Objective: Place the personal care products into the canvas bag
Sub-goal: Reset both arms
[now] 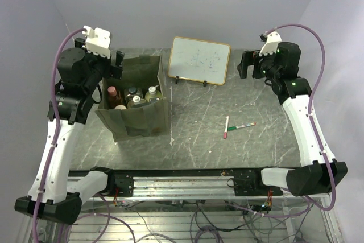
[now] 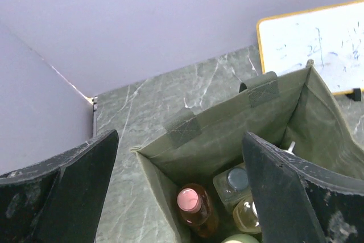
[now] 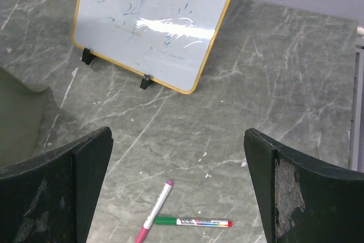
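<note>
The olive canvas bag [image 1: 139,120] stands open on the left of the table. Several personal care products stand upright inside it: an orange bottle with a pink cap [image 2: 190,200], a clear bottle with a dark cap [image 2: 236,180] and a pale yellow one [image 2: 247,215]. My left gripper [image 2: 179,138] hangs open over the bag's back left corner with nothing between its fingers. My right gripper [image 3: 177,132] is open and empty too, raised over the table's far right [image 1: 247,64], well away from the bag.
A wood-framed whiteboard [image 1: 200,60] leans upright at the back centre. A pink-tipped marker [image 3: 153,211] and a green marker [image 3: 193,221] lie touching on the marble tabletop [image 1: 193,112], right of the bag. The table's left edge runs close beside the bag.
</note>
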Controlling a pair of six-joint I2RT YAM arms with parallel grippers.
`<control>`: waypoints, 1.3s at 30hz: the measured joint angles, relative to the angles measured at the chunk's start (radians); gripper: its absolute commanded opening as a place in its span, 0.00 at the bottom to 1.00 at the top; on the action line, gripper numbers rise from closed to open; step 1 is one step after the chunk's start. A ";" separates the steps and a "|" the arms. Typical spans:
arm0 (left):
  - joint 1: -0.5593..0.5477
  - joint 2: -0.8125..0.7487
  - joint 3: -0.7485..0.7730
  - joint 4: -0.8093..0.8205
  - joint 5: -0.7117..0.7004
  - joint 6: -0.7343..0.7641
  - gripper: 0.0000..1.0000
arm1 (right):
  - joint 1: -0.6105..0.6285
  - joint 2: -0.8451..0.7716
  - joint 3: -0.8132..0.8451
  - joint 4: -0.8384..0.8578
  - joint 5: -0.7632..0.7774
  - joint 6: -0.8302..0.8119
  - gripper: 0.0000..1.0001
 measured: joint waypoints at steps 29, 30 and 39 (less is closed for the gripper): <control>0.153 -0.200 -0.138 0.116 0.138 -0.059 0.99 | 0.000 -0.179 -0.067 0.141 0.265 -0.024 1.00; 0.153 -0.208 -0.150 0.122 0.140 -0.060 0.99 | 0.000 -0.179 -0.067 0.141 0.266 -0.023 1.00; 0.153 -0.224 -0.188 0.157 0.148 -0.100 0.99 | -0.001 -0.193 -0.079 0.138 0.266 -0.016 1.00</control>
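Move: The filled canvas bag has its middle about 9 cm to the left hand's right, some 4 cm back and 28 cm below; the whiteboard stands roughly 18 cm ahead of that hand and 38 cm to its right. From the right hand the bag is some 52 cm left and 8 cm back, the whiteboard about 24 cm left and 14 cm ahead. The green marker lies around 10 cm back and 3 cm left of the right hand, 31 cm down. Both empty hands head for their raised resting poses, fingers staying wide open and touching nothing. The left rises about 3 cm and goes left, then draws back some 4 cm in all and sinks slightly, tipping up 10 degrees. The right climbs about 7 cm while swinging 5 cm right and slightly back, away from the whiteboard, turning clockwise and tipping up, then almost stands still. ##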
